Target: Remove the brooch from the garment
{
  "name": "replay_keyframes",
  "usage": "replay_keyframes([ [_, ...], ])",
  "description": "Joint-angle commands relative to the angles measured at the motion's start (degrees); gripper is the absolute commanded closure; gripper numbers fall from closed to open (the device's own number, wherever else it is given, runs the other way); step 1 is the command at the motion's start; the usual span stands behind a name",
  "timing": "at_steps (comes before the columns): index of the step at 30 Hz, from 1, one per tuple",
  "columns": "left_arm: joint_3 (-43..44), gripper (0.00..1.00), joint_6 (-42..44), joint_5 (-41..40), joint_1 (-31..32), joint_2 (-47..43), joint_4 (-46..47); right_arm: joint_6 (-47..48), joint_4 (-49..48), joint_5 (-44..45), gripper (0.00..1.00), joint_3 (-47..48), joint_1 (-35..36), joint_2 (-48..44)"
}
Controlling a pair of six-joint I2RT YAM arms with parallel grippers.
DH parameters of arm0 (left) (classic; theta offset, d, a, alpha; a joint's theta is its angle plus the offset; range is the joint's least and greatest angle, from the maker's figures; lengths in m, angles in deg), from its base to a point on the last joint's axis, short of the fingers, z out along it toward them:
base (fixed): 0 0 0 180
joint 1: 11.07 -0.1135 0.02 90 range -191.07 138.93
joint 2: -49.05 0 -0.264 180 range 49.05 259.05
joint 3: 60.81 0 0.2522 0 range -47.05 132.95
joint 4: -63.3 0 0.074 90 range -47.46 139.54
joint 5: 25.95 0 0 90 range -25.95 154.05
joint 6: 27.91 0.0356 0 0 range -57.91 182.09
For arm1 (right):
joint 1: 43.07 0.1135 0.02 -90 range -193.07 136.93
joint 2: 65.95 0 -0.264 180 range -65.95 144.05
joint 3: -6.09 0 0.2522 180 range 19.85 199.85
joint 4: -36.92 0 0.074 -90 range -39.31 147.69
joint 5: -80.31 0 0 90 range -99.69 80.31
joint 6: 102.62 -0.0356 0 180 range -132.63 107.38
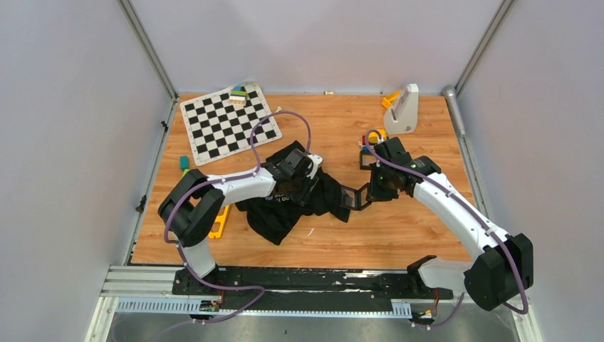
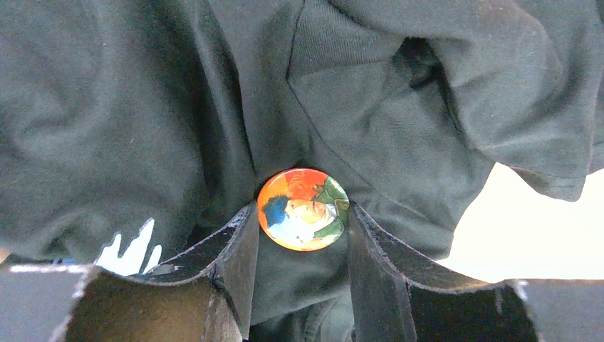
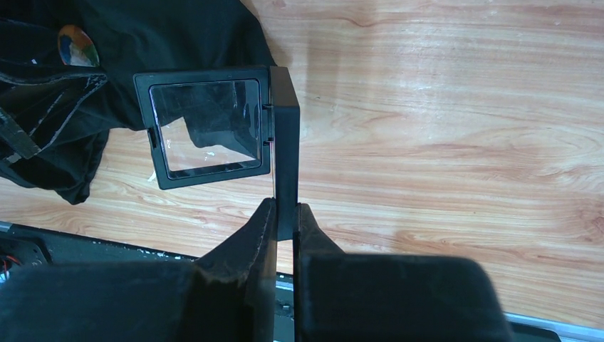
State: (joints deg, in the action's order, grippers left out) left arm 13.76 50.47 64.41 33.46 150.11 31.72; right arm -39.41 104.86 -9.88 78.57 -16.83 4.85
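Note:
The garment, a crumpled black T-shirt, lies mid-table. Over it is the brooch, a round orange badge with a painted figure, also seen in the right wrist view. My left gripper sits low over the shirt, holding the brooch. Its two fingers flank the brooch, right at its rim. My right gripper is shut on the edge of a black hinged frame case. The case's clear-windowed lid hangs open beside the shirt.
A checkerboard mat with coloured blocks lies at the back left. A white stand is at the back right, with coloured blocks near it. A yellow piece and a teal block lie left of the shirt.

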Motion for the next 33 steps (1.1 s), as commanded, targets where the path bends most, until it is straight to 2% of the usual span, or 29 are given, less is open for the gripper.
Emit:
replay_keyframes([
  [1, 0.4, 0.61, 0.5, -0.2, -0.1, -5.8, -0.5, 0.9, -0.1, -0.9, 1.0, 2.3, 0.4, 0.2],
  [4, -0.3, 0.63, -0.1, 0.6, -0.1, -9.1, -0.2, 0.9, -0.2, -1.2, 1.0, 2.4, 0.5, 0.4],
  [10, -1.9, 0.64, -0.1, 8.8, -0.1, -15.0, 4.2, 0.3, -0.4, -0.1, 1.0, 2.4, 1.9, 2.4],
  [16, -7.0, 0.66, -3.9, 20.1, 0.0, -19.7, 18.0, -0.4, -0.2, 0.1, 1.0, 3.6, 4.0, 4.8],
  [20, -9.3, 0.67, -7.1, 25.7, 0.6, -19.3, 26.9, -0.8, -0.1, 0.1, 1.0, 4.6, 4.9, 5.3],
  [26, -9.4, 0.67, -4.4, 24.8, 3.7, -17.1, 32.0, -0.7, -0.3, 0.0, 1.0, 4.8, 5.8, 5.1],
  [33, -6.9, 0.69, -1.2, 23.1, 5.1, -12.1, 31.5, -0.7, -0.3, -0.2, 1.0, 4.7, 6.3, 4.9],
])
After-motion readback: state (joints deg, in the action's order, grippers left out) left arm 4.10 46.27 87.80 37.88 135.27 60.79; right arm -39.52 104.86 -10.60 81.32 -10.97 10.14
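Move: The left fingers already hold the brooch at its rim, on the garment, whose middle lies some 3 cm to the left, level ahead and just below. The open half of the black case is about 11 cm to the left hand's right, 3 cm back and 7 cm higher. From the right hand, the brooch lies roughly 16 cm left, 5 cm ahead and 10 cm lower, and that case half 5 cm left, 2 cm ahead, 3 cm below. Keep the left gripper's pinch on the brooch and lift it off the garment, straight up at first, about 13 cm in all. On the way up, carry it right and somewhat back to the open case, swinging the fingers round some 40 degrees to point to the right. Meanwhile ease the right gripper about 3 cm left, its grip on the case kept, to bring the case to meet the brooch. ##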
